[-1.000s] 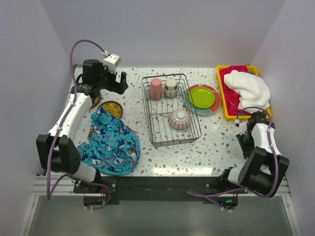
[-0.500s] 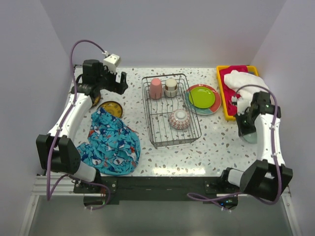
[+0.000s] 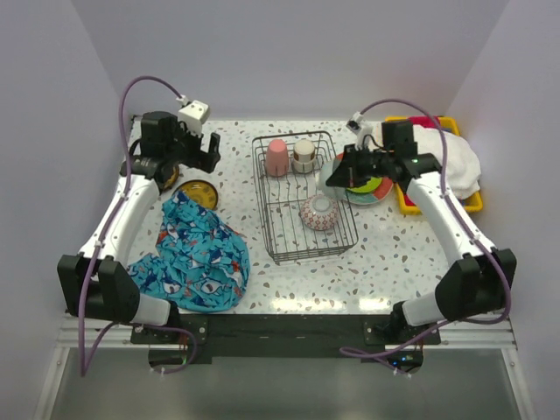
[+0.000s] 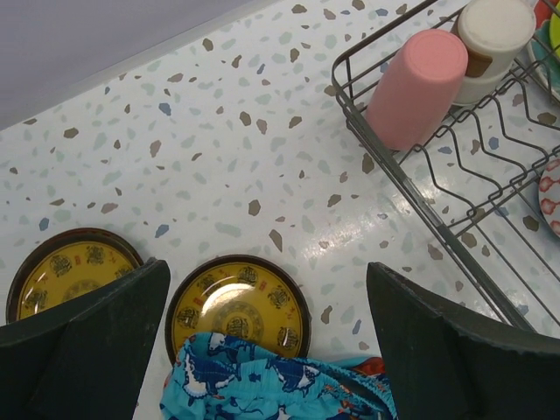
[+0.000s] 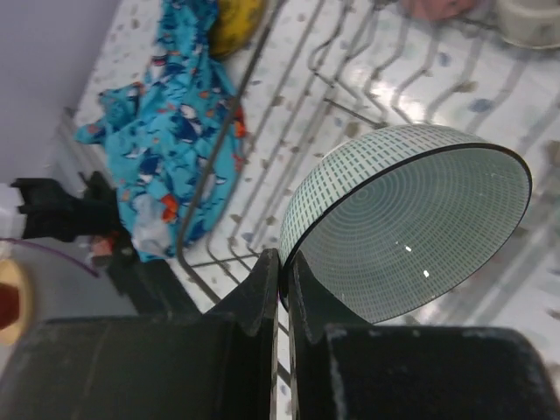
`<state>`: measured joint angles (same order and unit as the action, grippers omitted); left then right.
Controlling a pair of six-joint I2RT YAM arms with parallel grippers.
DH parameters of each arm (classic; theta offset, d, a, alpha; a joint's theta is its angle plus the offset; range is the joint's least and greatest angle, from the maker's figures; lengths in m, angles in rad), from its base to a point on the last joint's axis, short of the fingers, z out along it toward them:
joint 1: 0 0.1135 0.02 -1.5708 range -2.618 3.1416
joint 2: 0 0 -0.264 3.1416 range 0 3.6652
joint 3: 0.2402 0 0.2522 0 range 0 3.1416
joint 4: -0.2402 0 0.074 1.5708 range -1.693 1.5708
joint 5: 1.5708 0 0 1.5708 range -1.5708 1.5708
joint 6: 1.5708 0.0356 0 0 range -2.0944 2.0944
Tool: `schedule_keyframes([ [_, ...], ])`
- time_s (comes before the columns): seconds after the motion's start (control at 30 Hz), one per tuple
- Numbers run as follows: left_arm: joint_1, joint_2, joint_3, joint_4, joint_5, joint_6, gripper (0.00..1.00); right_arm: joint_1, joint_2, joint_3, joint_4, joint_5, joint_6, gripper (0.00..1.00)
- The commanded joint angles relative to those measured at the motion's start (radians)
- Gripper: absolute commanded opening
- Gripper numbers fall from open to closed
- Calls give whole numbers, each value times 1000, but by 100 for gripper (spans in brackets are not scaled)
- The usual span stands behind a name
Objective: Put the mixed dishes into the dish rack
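My right gripper (image 3: 344,171) (image 5: 285,273) is shut on the rim of the mint bowl (image 3: 332,176) (image 5: 411,227). It holds the bowl tilted above the right edge of the dish rack (image 3: 303,249) (image 5: 250,105). In the rack stand a pink cup (image 3: 277,157) (image 4: 415,87) and a cream cup (image 3: 304,155) (image 4: 490,39), with a patterned bowl (image 3: 318,212) nearer the front. A lime-green plate (image 3: 360,171) lies on a teal-and-red plate (image 3: 382,190) right of the rack. My left gripper (image 3: 199,149) (image 4: 267,289) hangs open over a yellow plate (image 3: 196,192) (image 4: 236,302). A second yellow plate (image 4: 68,273) lies beside it.
A blue patterned cloth (image 3: 194,255) (image 4: 271,381) (image 5: 166,149) lies at the front left and overlaps the yellow plate's near edge. A yellow tray (image 3: 404,188) holding white and red cloths stands at the far right. Walls close in the left, back and right.
The right gripper closed on the mint bowl at the right front. It then lifted the bowl and swung it left and back to the rack's right edge. The left arm barely moved.
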<state>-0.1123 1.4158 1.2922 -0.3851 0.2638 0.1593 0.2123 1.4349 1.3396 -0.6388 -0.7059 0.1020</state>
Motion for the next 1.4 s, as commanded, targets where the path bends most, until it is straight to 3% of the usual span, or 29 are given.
schedule_keyframes([
  [0.0,28,-60,-28,2,-44,32,100,154,18,-86,471,-182,361,0],
  [0.2,57,-86,-57,-11,-47,36,100,252,122,-186,686,-219,538,0],
  [0.67,99,-97,-94,-11,-38,36,100,265,321,-230,662,-256,551,0],
  [1.1,111,-80,-94,5,-26,26,100,222,366,-191,249,-116,320,1],
  [1.17,112,-78,-97,8,-23,23,100,204,367,-197,223,-95,315,6],
  [1.37,112,-77,-96,14,-8,19,100,164,334,-189,99,-30,268,37],
])
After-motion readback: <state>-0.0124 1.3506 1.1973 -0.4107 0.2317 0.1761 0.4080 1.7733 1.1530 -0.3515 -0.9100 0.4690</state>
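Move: The right hand holds the pale green bowl by its rim, high beside the rack's right side; its place in the rack's near-left part lies about 13 cm left, 5 cm back and 16 cm down. The patterned bowl in the rack is some 4 cm left, 1 cm back and 17 cm below. The white cups stand 15 cm ahead and 10 cm left, the pink cup 14 cm ahead and 17 cm left. From the left hand that place is roughly 13 cm back, 22 cm right and 17 cm down. Swing the right gripper, bowl still pinched, about 13 cm left and slightly back over the patterned bowl, then lower it into the rack's near-left part, tipping the hand's far side down some 30 degrees. Ease back right 3–4 cm, sinking a little more, then part the fingers around the rim. Meanwhile draw the open left gripper 5 cm left, away from the rack, dipping slightly. ##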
